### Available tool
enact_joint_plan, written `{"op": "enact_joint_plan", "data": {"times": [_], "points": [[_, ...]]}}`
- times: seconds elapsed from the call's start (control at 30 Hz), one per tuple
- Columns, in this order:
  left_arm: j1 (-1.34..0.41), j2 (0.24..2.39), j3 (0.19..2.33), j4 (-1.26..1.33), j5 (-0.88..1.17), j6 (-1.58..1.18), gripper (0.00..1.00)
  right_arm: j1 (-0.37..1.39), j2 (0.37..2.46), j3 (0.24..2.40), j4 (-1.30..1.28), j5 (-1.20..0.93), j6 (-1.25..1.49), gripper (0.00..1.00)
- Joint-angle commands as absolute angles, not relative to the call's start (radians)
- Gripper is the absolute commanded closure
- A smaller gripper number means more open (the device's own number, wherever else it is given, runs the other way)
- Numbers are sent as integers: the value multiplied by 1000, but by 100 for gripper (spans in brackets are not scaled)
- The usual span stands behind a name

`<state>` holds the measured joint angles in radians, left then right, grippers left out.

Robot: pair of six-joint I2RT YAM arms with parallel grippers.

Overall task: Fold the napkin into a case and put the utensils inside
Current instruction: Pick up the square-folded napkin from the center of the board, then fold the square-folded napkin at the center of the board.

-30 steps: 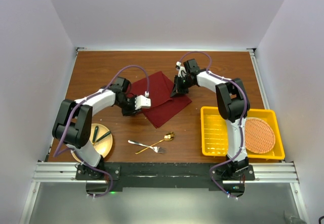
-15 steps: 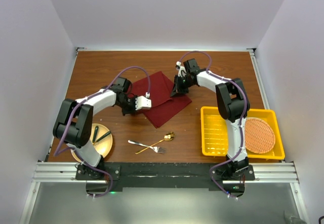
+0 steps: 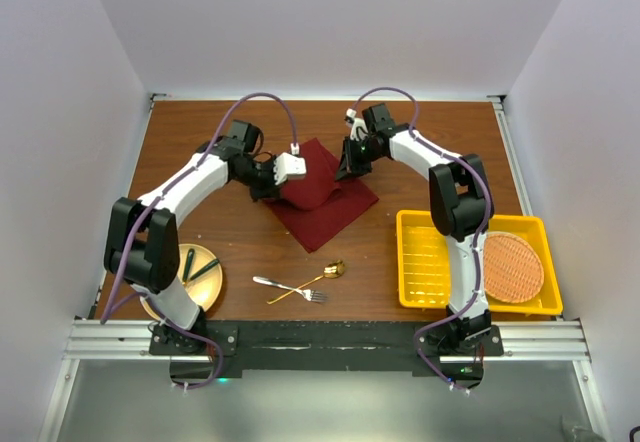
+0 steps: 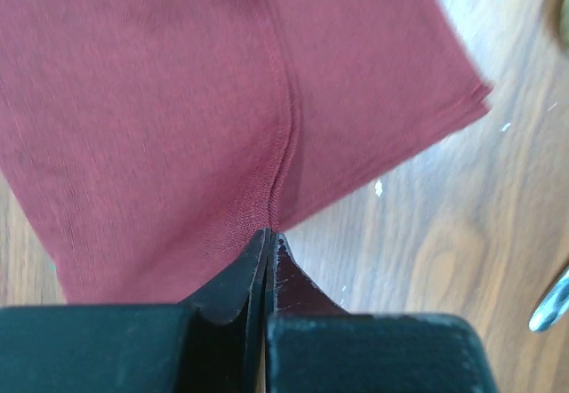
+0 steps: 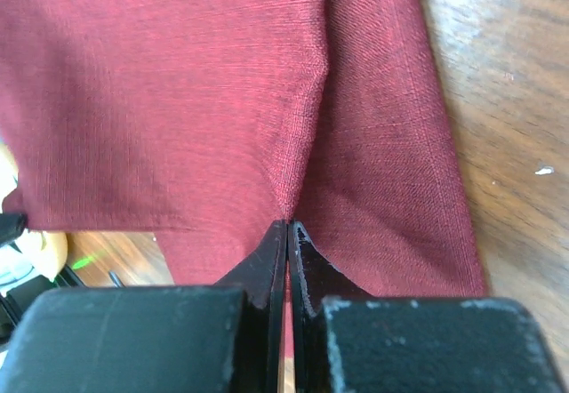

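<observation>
The maroon napkin [image 3: 330, 202] lies on the wooden table, its left part lifted and bunched. My left gripper [image 3: 277, 189] is shut on the napkin's left edge; the left wrist view shows the jaws pinching a hemmed fold [image 4: 269, 233]. My right gripper [image 3: 346, 171] is shut on the napkin's far right corner, and cloth [image 5: 178, 100] fills the right wrist view above its closed tips [image 5: 289, 224]. The silver fork [image 3: 285, 287] and gold spoon [image 3: 318, 277] lie crossed on the table in front of the napkin, away from both grippers.
A yellow tray [image 3: 425, 262] at the right holds a round orange woven mat [image 3: 513, 266]. A gold plate [image 3: 208, 290] at the near left carries dark green-handled cutlery [image 3: 200, 267]. White walls close in the table on three sides.
My left gripper closed on the napkin's left edge and carried it up and toward the back, bunching the cloth. The right gripper shifted slightly back, still holding its corner.
</observation>
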<state>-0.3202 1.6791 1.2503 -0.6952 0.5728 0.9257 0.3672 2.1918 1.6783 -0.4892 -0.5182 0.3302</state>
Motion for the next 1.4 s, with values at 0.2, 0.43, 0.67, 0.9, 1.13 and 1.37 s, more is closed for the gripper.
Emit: {"op": "enact_joint_plan", "data": {"times": [0.2, 0.43, 0.67, 0.9, 1.13, 1.37], "points": [[-429, 1654, 1279, -660, 722, 747, 100, 292, 2152, 1850, -724, -474, 154, 100], [-482, 1747, 1141, -509, 701, 631, 100, 288, 2209, 1810, -732, -410, 74, 100], [-465, 1871, 1112, -495, 591, 636, 100, 301, 2258, 1740, -684, -400, 77, 100], [-266, 1930, 1199, -591, 549, 721, 100, 336, 2189, 1597, -588, -451, 132, 100], [-256, 1872, 1210, -641, 604, 805, 100, 341, 2157, 1608, -543, -534, 251, 100], [-256, 1773, 1218, -650, 595, 819, 100, 339, 2099, 1617, -554, -577, 299, 100]]}}
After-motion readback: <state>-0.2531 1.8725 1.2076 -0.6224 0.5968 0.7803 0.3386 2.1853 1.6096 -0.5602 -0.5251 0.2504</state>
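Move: Each hand still pinches the partly folded napkin along its upper fold. The napkin's middle lies about 11 cm to the left hand's right, 4 cm farther out and 8 cm below. From that hand the fork is about 19 cm back and 4 right, the gold spoon 18 back and 8 right. From the right hand, the napkin's middle is roughly 6 cm left, 4 back and 4 below. Both shut grippers keep their pinch on the napkin's fold and swing it some 6 cm to the right; the left hand draws back as it goes, the right first rises slightly. Both then lower, the left by nearly 10 cm, before easing back leftward, the left hand sweeping low, forward and left, while the right draws back about 4 cm. The left wrist tips about 15 degrees. ##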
